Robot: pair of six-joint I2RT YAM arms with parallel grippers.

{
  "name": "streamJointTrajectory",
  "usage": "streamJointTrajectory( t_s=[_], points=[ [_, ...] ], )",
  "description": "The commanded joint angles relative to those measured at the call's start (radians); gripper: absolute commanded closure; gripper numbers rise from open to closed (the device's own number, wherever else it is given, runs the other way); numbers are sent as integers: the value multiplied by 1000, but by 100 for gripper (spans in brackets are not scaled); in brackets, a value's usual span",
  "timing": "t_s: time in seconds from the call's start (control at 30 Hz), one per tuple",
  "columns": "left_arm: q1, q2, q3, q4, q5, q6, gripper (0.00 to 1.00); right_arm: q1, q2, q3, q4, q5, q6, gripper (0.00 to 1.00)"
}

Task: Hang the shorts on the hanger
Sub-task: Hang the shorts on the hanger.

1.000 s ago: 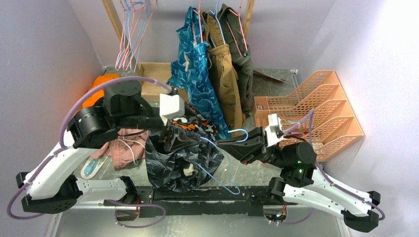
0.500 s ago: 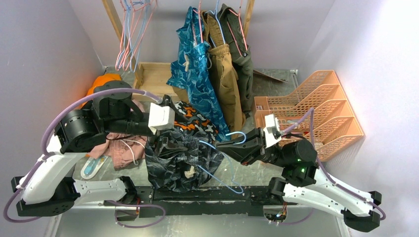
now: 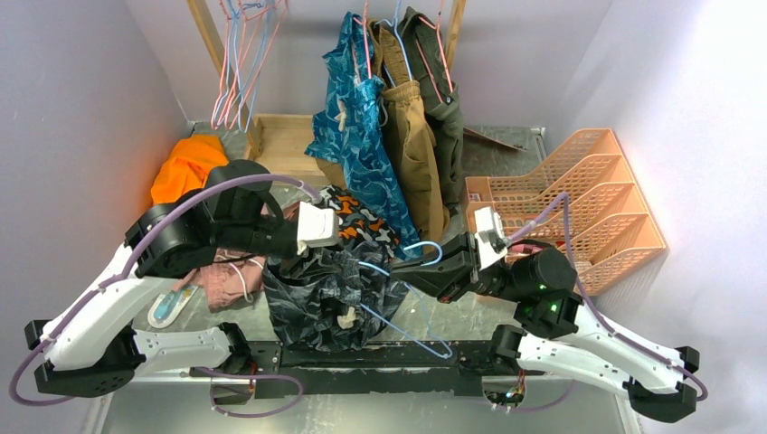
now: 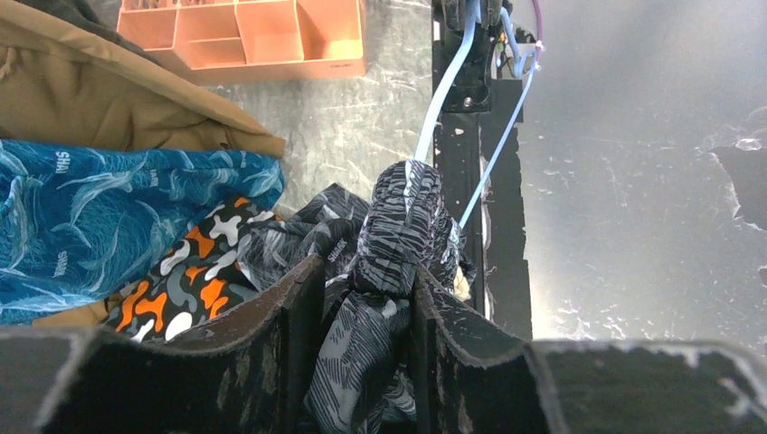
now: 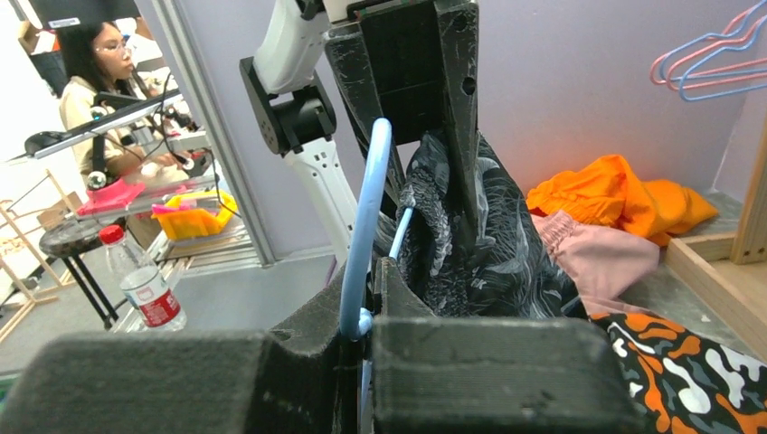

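The dark charcoal shorts (image 3: 330, 294) with a grey streaky print hang in a bunch at the table's front middle. My left gripper (image 3: 303, 262) is shut on their upper fabric (image 4: 398, 226). The light-blue wire hanger (image 3: 402, 321) runs through the shorts; one arm comes out below right. My right gripper (image 3: 425, 268) is shut on the hanger's neck, its hook (image 3: 425, 246) curling just above. In the right wrist view the blue wire (image 5: 366, 226) is pinched between the jaws, with the shorts (image 5: 479, 244) and the left gripper's fingers (image 5: 457, 99) right behind.
Black-orange-white blotchy shorts (image 3: 362, 221) lie just behind. Teal-blue shorts (image 3: 362, 117), tan and olive clothes hang on a rack at the back. Pink cloth (image 3: 222, 271) and orange cloth (image 3: 185, 163) lie left. An orange file rack (image 3: 579, 208) stands right. Pink hangers (image 3: 240, 63) hang back left.
My left gripper has swung right and slightly toward the back with the shorts. My right gripper has moved a little toward the back and left, lifting the hanger's hook.
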Motion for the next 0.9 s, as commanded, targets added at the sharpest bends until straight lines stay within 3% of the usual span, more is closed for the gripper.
streamJointTrajectory(
  t_s=[0.0,0.27,0.43,0.63,0.7,0.87],
  points=[
    [-5,2,-15,73,99,-15,78,0,20,55,45,-21,-13,100],
    [-5,23,-38,241,244,-63,76,0,72,93,23,-19,-29,100],
    [-5,48,-22,247,257,-67,77,0,119,180,-108,11,-100,100],
    [-5,44,-68,258,261,-72,83,0,201,325,-285,20,-189,100],
    [-5,35,-88,282,269,-85,91,0,222,351,-326,13,-219,100],
    [-5,10,-118,361,305,-116,93,0,257,379,-369,-11,-251,100]
  ],
)
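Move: The left fingers already grip the bunched waistband of the black shorts, and the hanger's neck, in the right fingers, lies about 10 cm to their right, 3 cm above and roughly level fore and aft. From the right hand, the gripped waistband is about 10 cm left and 3 cm below; the hanger's free corner is some 12 cm back, 6 cm right and 6 cm lower; the cream drawstring is 6 cm back, 6 cm left and 11 cm lower; and the camouflage shorts are roughly 10 cm ahead, 7 cm left, down on the table. Keeping its pinch on the hanger's neck, the right hand lifts it about 7 cm, easing back a little and then forward, with a late drift left and a roll of some 10 degrees that sends the hanger's lower side forward. The left hand keeps its grip on the bunched waistband around the inserted end of the hanger and draws it about 3 cm to the right, in under the rising neck, first rising about 1 cm and then sinking to some 2 cm below its start. ##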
